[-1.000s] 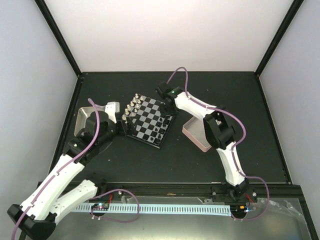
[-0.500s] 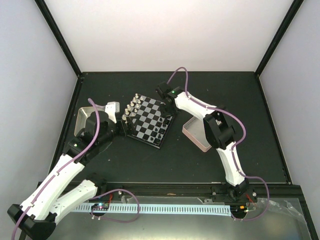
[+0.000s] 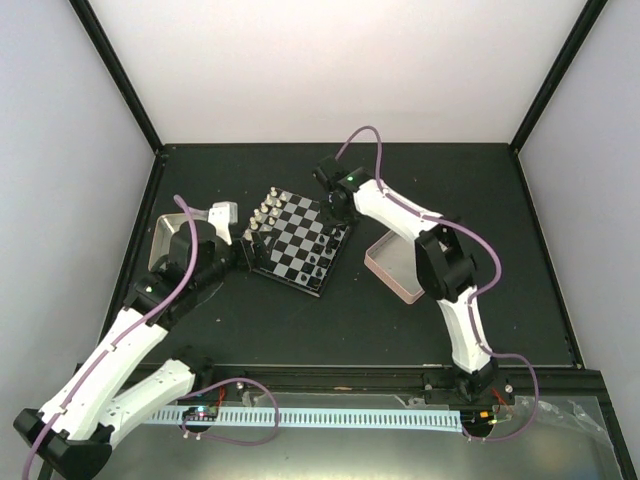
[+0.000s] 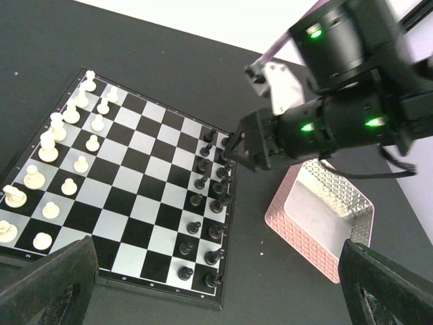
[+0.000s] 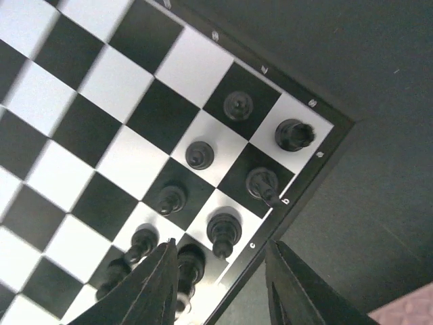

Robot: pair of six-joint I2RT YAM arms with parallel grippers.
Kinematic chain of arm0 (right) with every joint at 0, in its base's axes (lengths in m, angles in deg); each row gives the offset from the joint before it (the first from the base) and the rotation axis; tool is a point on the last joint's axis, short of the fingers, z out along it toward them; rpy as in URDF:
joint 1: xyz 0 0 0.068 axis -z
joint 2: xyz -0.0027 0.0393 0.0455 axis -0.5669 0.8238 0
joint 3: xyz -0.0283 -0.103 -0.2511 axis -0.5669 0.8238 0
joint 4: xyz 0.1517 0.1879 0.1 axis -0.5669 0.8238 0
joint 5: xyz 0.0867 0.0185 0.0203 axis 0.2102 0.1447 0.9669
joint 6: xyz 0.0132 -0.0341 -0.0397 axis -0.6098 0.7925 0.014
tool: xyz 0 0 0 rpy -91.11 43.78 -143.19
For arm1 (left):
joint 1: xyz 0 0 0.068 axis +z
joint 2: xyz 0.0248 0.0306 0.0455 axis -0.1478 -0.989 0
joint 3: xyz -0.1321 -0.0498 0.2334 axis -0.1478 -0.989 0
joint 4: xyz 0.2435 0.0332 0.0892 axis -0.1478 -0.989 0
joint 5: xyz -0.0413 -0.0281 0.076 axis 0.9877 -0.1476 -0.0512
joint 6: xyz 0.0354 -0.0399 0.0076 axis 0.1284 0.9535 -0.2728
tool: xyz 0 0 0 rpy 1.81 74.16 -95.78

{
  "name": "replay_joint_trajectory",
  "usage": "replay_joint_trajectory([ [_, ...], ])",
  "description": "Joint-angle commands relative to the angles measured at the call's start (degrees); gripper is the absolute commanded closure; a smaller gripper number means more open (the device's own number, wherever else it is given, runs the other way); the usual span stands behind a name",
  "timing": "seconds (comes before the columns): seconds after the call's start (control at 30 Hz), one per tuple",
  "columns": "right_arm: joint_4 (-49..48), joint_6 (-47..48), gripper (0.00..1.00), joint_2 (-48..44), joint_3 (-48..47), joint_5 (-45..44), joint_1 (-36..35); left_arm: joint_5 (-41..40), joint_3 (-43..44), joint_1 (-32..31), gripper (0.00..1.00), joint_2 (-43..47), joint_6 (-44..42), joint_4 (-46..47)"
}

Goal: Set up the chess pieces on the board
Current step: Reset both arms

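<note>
The board (image 3: 298,240) lies mid-table, with white chess pieces (image 3: 262,215) along its left edge and black chess pieces (image 3: 325,255) in two rows along its right edge. My right gripper (image 3: 336,205) hangs over the board's far right corner. In the right wrist view it (image 5: 220,240) is open, and a black piece (image 5: 224,229) stands free on its square between the fingers, touching neither. My left gripper (image 3: 228,238) waits wide open at the board's left side with nothing between its fingers (image 4: 47,284). The left wrist view shows the black rows (image 4: 210,196) and the right gripper (image 4: 233,145) above them.
A pink-rimmed tin (image 3: 390,265) sits right of the board, under the right arm, and shows in the left wrist view as well (image 4: 325,223). A silver tin (image 3: 165,240) lies behind the left arm. Bare dark table surrounds the board.
The right gripper's jaws have spread apart, letting go of a black piece on the board's edge row, and the gripper has risen slightly. The left arm has barely moved.
</note>
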Motion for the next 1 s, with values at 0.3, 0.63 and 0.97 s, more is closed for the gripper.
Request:
replay_joint_trajectory([
  [0.3, -16.17, -2.52, 0.5, -39.55, 33.25, -8.01, 1.95, -1.88, 3.7, 0.45, 0.01, 2.73, -7.65, -2.35],
  [0.63, -16.09, -0.88, 0.07, -72.03, 56.0, -19.92, 3.27, -5.37, 1.54, 0.43, 0.01, 9.42, -11.72, -3.69],
  [0.97, -9.77, -1.14, 0.0, -100.9, 60.11, -26.44, 3.32, -9.56, 2.82, 0.44, 0.01, 21.95, -13.32, -4.97],
])
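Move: The right hand, empty and already starting to open, hangs only some 3 cm above the middle of a black bishop, straight below it on the third square from the board's far right corner. From this hand the board's middle lies about 10 cm left and 1 cm back; the pink box is roughly 15 cm right, 6 cm back and 5 cm lower. For the left hand that bishop is about 16 cm ahead, 18 cm right and 22 cm down. Up first, fast, the right hand clears the pieces by some 12 cm, then sweeps right and back across the near side of the pink box, climbing again as its wrist tips up nearly 50 degrees and its fingers spread fully. The empty left hand, fingers staying wide, starts later and eases up, left and back, away from the board by several centimetres, tilting up as well. ##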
